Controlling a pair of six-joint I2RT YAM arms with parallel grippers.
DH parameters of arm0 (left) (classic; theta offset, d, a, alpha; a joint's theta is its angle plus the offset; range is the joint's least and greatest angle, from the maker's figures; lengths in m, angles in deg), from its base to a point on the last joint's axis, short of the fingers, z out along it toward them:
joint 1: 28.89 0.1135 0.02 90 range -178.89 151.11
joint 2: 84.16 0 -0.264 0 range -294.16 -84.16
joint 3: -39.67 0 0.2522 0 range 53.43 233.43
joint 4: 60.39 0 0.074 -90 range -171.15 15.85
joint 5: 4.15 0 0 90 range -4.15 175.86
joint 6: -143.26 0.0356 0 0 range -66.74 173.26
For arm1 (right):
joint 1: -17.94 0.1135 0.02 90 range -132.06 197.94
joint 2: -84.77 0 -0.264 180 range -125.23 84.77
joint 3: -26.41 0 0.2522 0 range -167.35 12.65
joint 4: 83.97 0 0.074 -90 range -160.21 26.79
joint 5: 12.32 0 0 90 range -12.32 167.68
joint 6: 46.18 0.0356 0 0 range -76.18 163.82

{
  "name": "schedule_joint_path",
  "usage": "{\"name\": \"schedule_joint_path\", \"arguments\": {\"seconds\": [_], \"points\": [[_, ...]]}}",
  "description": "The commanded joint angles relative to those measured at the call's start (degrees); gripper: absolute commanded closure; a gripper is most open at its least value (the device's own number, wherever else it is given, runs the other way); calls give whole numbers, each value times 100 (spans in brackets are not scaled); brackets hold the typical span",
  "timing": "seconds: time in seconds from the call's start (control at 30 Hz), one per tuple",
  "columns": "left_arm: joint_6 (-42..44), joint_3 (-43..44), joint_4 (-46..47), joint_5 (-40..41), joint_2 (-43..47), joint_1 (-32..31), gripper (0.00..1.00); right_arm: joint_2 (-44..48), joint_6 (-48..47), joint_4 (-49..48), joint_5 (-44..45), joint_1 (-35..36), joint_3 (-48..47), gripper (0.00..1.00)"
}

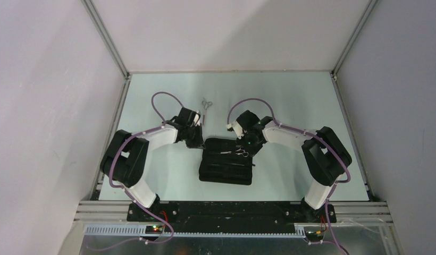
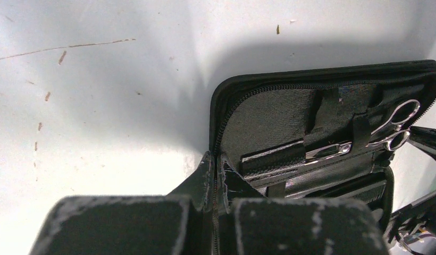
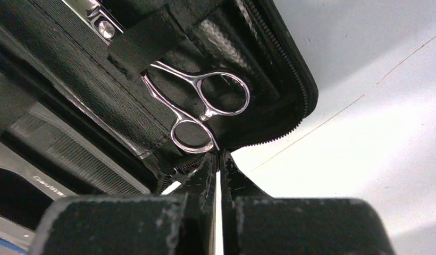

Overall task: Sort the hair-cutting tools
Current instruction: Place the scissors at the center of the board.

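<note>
A black zip pouch [image 1: 226,172] lies open mid-table. One pair of silver scissors [image 1: 241,153] is tucked under straps in its upper half; its blades [image 2: 333,150] and ring handles [image 3: 205,101] show in both wrist views. A second pair of scissors [image 1: 206,104] lies loose on the table behind the pouch. A ribbed, comb-like black strip [image 3: 72,149] sits in the lower half. My left gripper [image 2: 216,159] is shut on the pouch's [image 2: 269,106] zipper edge at its left corner. My right gripper [image 3: 219,155] is shut, its tips pinching the finger rest on the scissors' ring handle.
Both arms [image 1: 152,138] [image 1: 290,135] bend inward over the table's middle. Grey walls and a metal frame [image 1: 107,37] close in the pale table on three sides. Purple cables loop above each wrist.
</note>
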Motion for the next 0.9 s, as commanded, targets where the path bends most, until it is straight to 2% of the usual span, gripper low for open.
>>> {"name": "schedule_joint_path", "arguments": {"seconds": [0.0,0.13,0.23,0.43,0.63,0.73,0.87], "points": [[-208,-129,169,-378,77,-76,100,1,586,-18,-268,27,-296,100],[-258,-179,222,-416,109,-78,100,-54,960,6,-303,10,-360,97],[-303,-209,244,-428,137,-80,100,-77,1206,76,-252,7,-358,91],[-384,-275,290,-497,201,-76,100,-92,1479,252,-172,-10,-350,88],[-537,-368,371,-610,303,-152,100,442,1685,-47,-175,-50,-132,76],[-673,-460,452,-635,364,-178,100,689,1804,-174,-216,-198,36,67],[-848,-616,556,-637,529,-225,97,1438,1883,-556,-33,-311,519,64]]}}
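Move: The right fingers hold the scissors by the finger rest; the sleeve that takes the blades lies about 12 cm to this hand's left and 1 cm ahead, and the strap over the scissors some 6 cm left and 1 cm ahead. The comb in the case is roughly 7 cm left, 3 cm back. From the left hand, pinching the case's left edge, the case's middle is about 8 cm right and 5 cm back, the loose scissors some 16 cm straight ahead; all lie slightly below the hands. The right hand, still pinching the finger rest, slides about 1 cm left and slightly back, pushing the scissors along under the strap towards the sleeve, then opens its fingers to about a third, lets go and lifts some 3 cm clear while turning about 15 degrees clockwise. The left hand keeps its pinch on the left edge of the case and drags it, low over the table, about 2 cm back and 1.5 cm to the right, mostly towards the end, its wrist tilting slightly. ##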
